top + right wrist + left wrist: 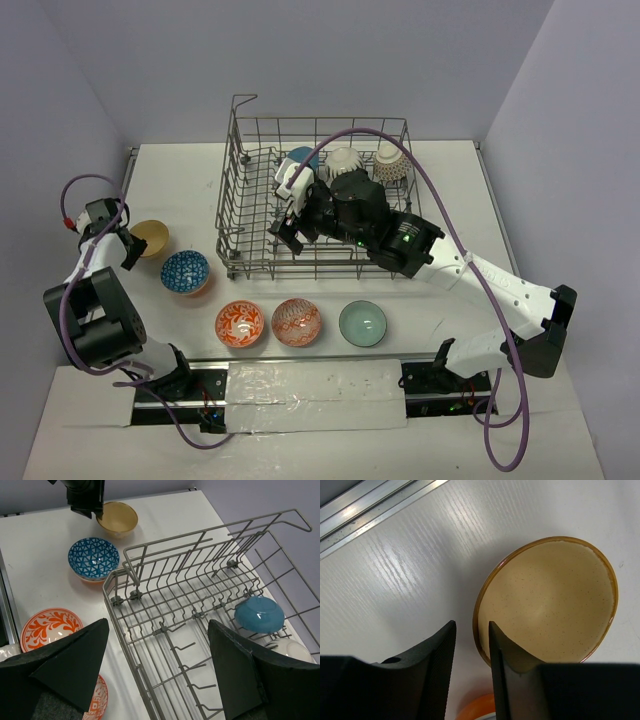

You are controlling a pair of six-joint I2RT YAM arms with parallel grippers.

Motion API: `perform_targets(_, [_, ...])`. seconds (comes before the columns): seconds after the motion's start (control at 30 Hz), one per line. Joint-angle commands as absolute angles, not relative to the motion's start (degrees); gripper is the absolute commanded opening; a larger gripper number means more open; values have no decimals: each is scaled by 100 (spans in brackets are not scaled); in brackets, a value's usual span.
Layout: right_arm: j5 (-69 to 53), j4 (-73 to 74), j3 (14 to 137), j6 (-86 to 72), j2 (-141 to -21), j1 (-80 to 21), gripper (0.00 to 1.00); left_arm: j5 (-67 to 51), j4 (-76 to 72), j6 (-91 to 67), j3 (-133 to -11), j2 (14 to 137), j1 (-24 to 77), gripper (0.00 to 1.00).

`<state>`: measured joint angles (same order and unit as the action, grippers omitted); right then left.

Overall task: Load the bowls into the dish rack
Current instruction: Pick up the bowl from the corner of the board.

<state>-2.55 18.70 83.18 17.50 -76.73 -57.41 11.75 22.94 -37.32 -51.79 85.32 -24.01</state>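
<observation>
A tan bowl (152, 237) (550, 600) sits at the table's far left. My left gripper (128, 245) (471, 630) straddles its near rim, one finger inside and one outside, open with a gap showing beside the rim. On the table in front of the rack are a blue-white patterned bowl (185, 271), two orange-red patterned bowls (240, 323) (296, 321) and a pale green bowl (362, 323). The grey wire dish rack (232, 215) (106, 587) holds a teal bowl (300, 158) (259, 614), a white bowl (345, 160) and a striped bowl (390, 163). My right gripper (288, 210) (157, 630) hangs wide open over the rack's left part, holding nothing.
A metal rail (365, 515) runs along the table's left edge beside the tan bowl. Grey walls close in the left, back and right sides. The right arm's purple cable (400, 150) arcs over the rack. Upright tines (220, 610) fill the rack floor under the right gripper.
</observation>
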Motion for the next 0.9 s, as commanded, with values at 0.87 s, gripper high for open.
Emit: perform_targets(0.87, [123,1881,8367,1872,-7664,-5801,88,1714,2408,-3815,-5502,8745,-2153,14])
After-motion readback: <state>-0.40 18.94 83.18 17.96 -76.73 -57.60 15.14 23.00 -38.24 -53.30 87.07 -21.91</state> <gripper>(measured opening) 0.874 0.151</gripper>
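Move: The left hand has its fingers astride the near-left rim of the yellow bowl, whose middle lies about 5 cm ahead, 4 cm right and 3 cm below. The blue bowl stands about 4 cm back and 13 cm right of this hand, and the orange bowl roughly 18 cm back and 28 cm right. From the right hand, the yellow bowl is some 12 cm ahead, 42 cm left and 33 cm lower. The left fingers close on the yellow bowl's near-left rim and pinch it, the hand easing about 1 cm forward. ##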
